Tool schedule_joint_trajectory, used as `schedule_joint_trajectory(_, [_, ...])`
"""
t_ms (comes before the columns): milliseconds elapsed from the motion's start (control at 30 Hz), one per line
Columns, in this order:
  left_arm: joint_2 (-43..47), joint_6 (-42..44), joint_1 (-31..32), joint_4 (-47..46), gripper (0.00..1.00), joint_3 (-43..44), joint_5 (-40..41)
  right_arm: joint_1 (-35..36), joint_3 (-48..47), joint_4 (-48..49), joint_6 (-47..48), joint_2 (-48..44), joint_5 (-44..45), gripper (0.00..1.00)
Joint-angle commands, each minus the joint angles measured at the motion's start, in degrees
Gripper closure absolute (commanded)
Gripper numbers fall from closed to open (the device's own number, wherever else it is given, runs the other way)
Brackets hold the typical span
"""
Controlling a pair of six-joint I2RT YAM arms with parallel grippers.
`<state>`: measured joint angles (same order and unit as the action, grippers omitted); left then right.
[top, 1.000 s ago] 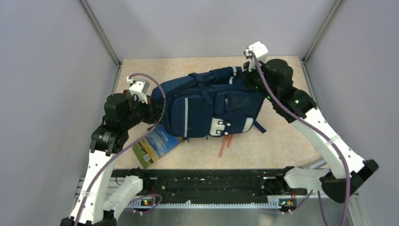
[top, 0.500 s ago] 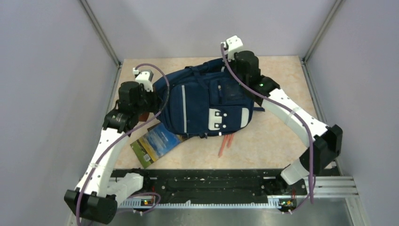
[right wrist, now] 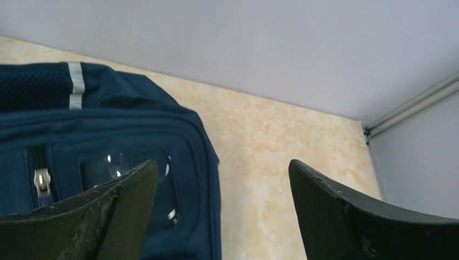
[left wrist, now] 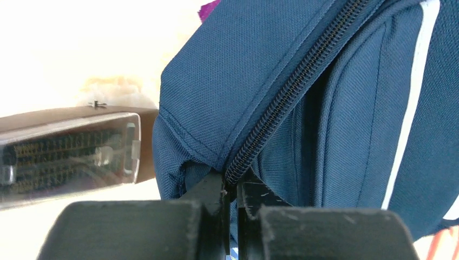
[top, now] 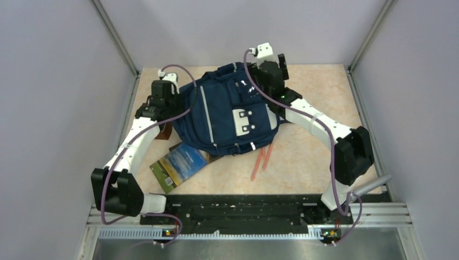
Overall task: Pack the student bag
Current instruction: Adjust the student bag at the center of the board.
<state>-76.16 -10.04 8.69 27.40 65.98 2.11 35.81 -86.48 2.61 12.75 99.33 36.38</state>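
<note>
The student bag (top: 224,116), navy blue with grey strips and a white patch, lies front side up in the middle of the table. My left gripper (top: 174,104) is at its left edge. In the left wrist view the jaws (left wrist: 233,187) are shut on the bag's fabric (left wrist: 260,70) at the end of a zip seam. My right gripper (top: 275,64) is by the bag's far right corner. In the right wrist view it (right wrist: 223,165) is wide open and empty, with the bag's clear-window pocket (right wrist: 124,173) under its left finger.
A brown case with a clear lid (left wrist: 70,151) lies left of the bag, also seen from above (top: 165,130). A book (top: 181,165) pokes out from under the bag's near left side. Orange pencils (top: 261,161) lie near its front. Walls enclose the table.
The bag has turned from lying sideways to pointing more front-to-back and has shifted left. Both arms have reached farther back; the right arm swung left.
</note>
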Motion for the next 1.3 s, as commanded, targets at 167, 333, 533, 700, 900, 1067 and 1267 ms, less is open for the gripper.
schedule_joint_trajectory(167, [-9.35,3.85,-1.4,-8.19,0.3,12.97,3.83,-0.22,16.83,-2.32,-17.54,-16.47,-6.92,0.12])
schedule_joint_trajectory(333, [-7.49,3.94,-1.31,-7.04,0.14,14.36,3.5,-0.22,25.23,-4.45,-22.09,-25.06,-12.95,0.11])
schedule_joint_trajectory(533, [2.23,2.15,4.53,-7.26,0.13,8.25,3.45,-0.21,35.36,-3.6,-27.58,-33.43,-18.69,0.11])
schedule_joint_trajectory(700, [12.05,-4.95,12.73,-7.65,0.15,-0.78,5.52,-0.22,44.0,0.85,-31.89,-36.93,-25.3,0.12])
schedule_joint_trajectory(900, [24.05,-19.98,19.35,-19.32,0.17,-22.48,5.76,-0.15,52.91,4.74,-38.65,-38.72,-32.83,0.15])
schedule_joint_trajectory(1067, [26.52,-26.96,24.5,-23.55,0.18,-32.56,6.9,-0.11,59.13,11.07,-46.49,-41.36,-35.09,0.16])
schedule_joint_trajectory(1267, [29.0,-30.5,28.36,-26.64,0.19,-38.93,7.86,-0.13,64.69,21.64,-61.57,-39.46,-36.56,0.17])
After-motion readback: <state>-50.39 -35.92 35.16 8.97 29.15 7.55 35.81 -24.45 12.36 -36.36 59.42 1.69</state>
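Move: The student bag's upper left edge is still pinched in the left hand; the bag's middle lies some 18 cm to the right, 2 cm ahead and 12 cm below. Its near edge is about 12 cm back and 19 cm right, the brown box 8 cm left and 1 cm back. From the empty right hand, the bag's middle is roughly 16 cm left, 8 cm back and 22 cm down; the orange pencils are 21 cm back and 3 cm left. The student bag is let go by the left fingers, which open wide during a forward push of about 7 cm; that hand then lifts, swings back and to the right over the bag, and drops towards its near edge. The right hand, already open, draws back some 22 cm and sinks 18 cm towards the near right corner, tipping down and rolling its left side up. ##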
